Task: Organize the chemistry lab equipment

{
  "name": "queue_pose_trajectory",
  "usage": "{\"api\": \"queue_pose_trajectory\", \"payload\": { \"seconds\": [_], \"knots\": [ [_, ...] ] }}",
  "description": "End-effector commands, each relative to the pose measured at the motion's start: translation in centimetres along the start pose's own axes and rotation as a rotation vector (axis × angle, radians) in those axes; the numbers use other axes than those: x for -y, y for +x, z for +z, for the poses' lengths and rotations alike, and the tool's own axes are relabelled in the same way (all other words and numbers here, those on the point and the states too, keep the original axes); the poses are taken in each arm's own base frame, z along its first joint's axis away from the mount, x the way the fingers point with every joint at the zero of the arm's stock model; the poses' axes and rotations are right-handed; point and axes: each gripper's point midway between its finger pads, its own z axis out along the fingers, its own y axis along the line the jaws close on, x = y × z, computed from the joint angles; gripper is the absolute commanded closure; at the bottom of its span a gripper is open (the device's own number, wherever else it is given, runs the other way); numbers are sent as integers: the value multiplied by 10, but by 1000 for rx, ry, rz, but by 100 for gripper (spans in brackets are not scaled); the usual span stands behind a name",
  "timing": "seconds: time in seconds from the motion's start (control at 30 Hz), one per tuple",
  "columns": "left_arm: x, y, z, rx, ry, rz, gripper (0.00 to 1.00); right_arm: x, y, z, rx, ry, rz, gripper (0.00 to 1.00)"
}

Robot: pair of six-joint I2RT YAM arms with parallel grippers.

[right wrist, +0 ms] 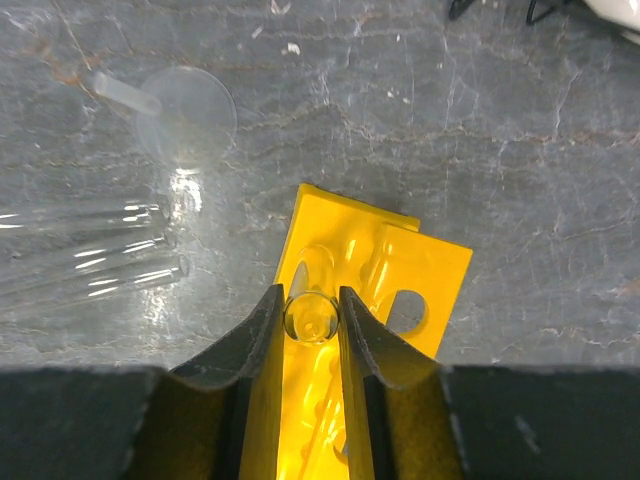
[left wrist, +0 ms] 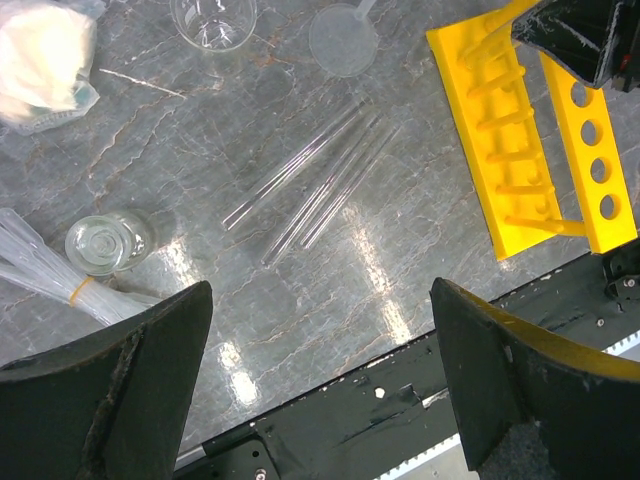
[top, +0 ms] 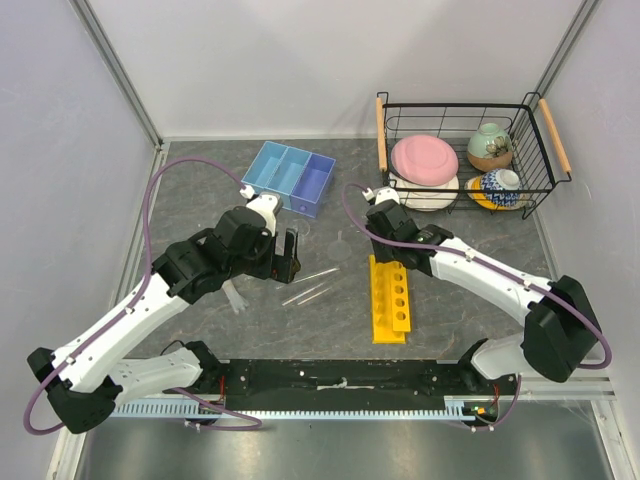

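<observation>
My right gripper point(right wrist: 311, 318) is shut on a clear test tube point(right wrist: 311, 312), held upright over the far end of the yellow rack point(right wrist: 425, 268), above a peg in its left row. The rack point(top: 390, 298) lies mid-table. Three loose test tubes point(left wrist: 320, 185) lie flat to the left of it. My left gripper point(left wrist: 320, 290) hangs open and empty above the middle of the table, by the left ends of those tubes. A funnel point(left wrist: 343, 38) and a small beaker point(left wrist: 213, 20) stand beyond them. The cream lump point(left wrist: 45, 55) lies far left. The blue tray point(top: 290, 176) sits at the back.
A black wire basket point(top: 540, 150) at the back right holds a pink plate point(top: 424, 158) and ceramic bowls point(top: 490, 145). A small round glass piece point(left wrist: 105, 243) and a banded bundle of clear tubes point(left wrist: 40, 270) lie under my left arm. The black base rail point(top: 340, 378) runs along the near edge.
</observation>
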Motion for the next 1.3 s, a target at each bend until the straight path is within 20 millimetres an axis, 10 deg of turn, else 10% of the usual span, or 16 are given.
{"api": "queue_pose_trajectory", "payload": {
  "seconds": [0.0, 0.33, 0.57, 0.93, 1.27],
  "knots": [
    [3, -3, 4, 17, 17, 29, 4, -3, -3, -1, 58, -30, 71, 92],
    [-2, 4, 13, 2, -3, 23, 1, -1, 12, 3, 49, -32, 87, 57],
    [-8, 14, 27, -38, -50, 33, 5, 5, -13, -27, 94, -30, 75, 34],
    [-1, 46, 68, -161, -83, 56, 14, 21, -59, -109, 218, -51, 72, 29],
    [19, 95, 111, -286, -94, 110, 46, 20, -41, -121, 200, -92, 46, 28]
  ]
}}
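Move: The test tube in the right gripper stands over the yellow rack's far-left corner, straight below the hand by some 7 cm; from this hand the funnel is about 10 cm left and 3 cm ahead. For the wide-open left gripper, the loose test tubes lie about 4 cm ahead, 4 cm right and 20 cm below. From that gripper, the small beaker is some 6 cm ahead and 11 cm left, the funnel 11 cm ahead and 9 cm right, the rack level and 21 cm right. With the right gripper, press the held tube down about 2 cm at the rack's far-left corner, easing back slightly, then open and let go, and lift some 14 cm clear, drawing back and a little right with the fingers tipping up. Meanwhile lower the left gripper about 13 cm towards the loose tubes, slowly then faster, edging right late, tilting further down and narrowing the still-open fingers by a third. ##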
